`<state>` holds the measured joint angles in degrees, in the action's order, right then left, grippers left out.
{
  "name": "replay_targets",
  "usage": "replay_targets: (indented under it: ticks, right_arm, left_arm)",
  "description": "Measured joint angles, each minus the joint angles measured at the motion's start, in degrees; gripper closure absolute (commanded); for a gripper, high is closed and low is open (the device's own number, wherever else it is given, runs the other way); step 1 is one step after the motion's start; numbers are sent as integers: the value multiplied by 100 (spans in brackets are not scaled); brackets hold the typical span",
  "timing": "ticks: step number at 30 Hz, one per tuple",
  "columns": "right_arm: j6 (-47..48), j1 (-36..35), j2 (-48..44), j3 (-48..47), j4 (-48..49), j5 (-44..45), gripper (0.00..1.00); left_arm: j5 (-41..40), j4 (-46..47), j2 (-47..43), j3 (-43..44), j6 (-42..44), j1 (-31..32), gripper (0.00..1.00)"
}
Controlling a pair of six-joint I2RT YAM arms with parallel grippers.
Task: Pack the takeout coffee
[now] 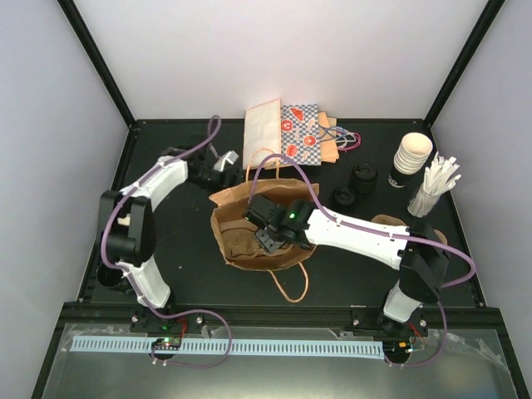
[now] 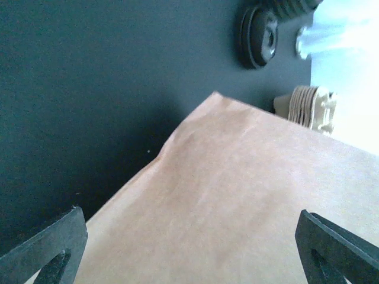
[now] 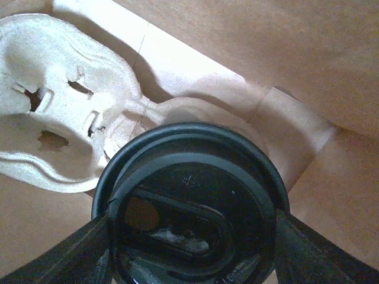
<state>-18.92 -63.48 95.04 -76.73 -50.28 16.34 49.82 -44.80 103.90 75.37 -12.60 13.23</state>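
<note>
An open brown paper bag (image 1: 237, 249) stands mid-table. My right gripper (image 1: 268, 226) reaches down into it. In the right wrist view the black lid of the takeout coffee (image 3: 189, 195) fills the space between the fingers (image 3: 77, 254), which press on both of its sides. The cup below the lid is hidden. It stands in a moulded pulp cup carrier (image 3: 65, 106) lying in the bag. My left gripper (image 1: 223, 169) sits at the bag's back-left rim, fingers (image 2: 53, 248) spread wide over the bag's brown paper wall (image 2: 237, 195), holding nothing.
Flat paper bags, one red-and-blue patterned (image 1: 291, 133), lie at the back. Loose black lids (image 1: 353, 184), a stack of paper cups (image 1: 411, 158) and a holder of white stirrers (image 1: 432, 187) stand at the right. The lids (image 2: 260, 35) and cups (image 2: 308, 106) also show in the left wrist view.
</note>
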Motion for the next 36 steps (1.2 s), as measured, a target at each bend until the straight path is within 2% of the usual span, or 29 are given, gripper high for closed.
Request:
replay_targets:
  ticks: [4, 12, 19, 29, 36]
  right_arm:
    - [50, 33, 66, -175, -258, -94, 25]
    - [142, 31, 273, -743, -1121, -225, 0]
    - [184, 31, 273, -1097, -1528, -232, 0]
    - [284, 31, 164, -1572, -1775, -188, 0]
    - [431, 31, 157, -2288, -1963, -184, 0]
  left_arm:
    - [-199, -105, -570, 37, -31, -258, 1]
    - [-334, -120, -1325, -400, -199, -278, 1]
    - [-466, -197, -1878, -555, -330, -498, 1]
    - [-632, -599, -2437, -291, -350, -579, 1]
    - [-1147, -905, -3220, -223, -295, -579, 1]
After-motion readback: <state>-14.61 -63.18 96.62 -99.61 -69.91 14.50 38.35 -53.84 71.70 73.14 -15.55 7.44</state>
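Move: The right hand is down in the paper bag with its fingers still round the lidded coffee cup, whose middle is directly beneath it, about 4 cm down. The carrier's empty pocket is roughly 10 cm to this hand's left, about level fore and aft, and some 8 cm below. From the open left hand, beyond the bag's far left rim, that cup is about 20 cm back, 10 cm to the right and 5 cm lower. Easing back and to the right by a centimetre or so, the right hand tips slightly while its fingers spread off the cup's lid, then climbs about 9 cm nearly straight up, away from the cup. Meanwhile the left hand, already wide open, rises about 14 cm, going left and then also back past where it began, clear of the bag, its fingers swinging some 25 degrees. ##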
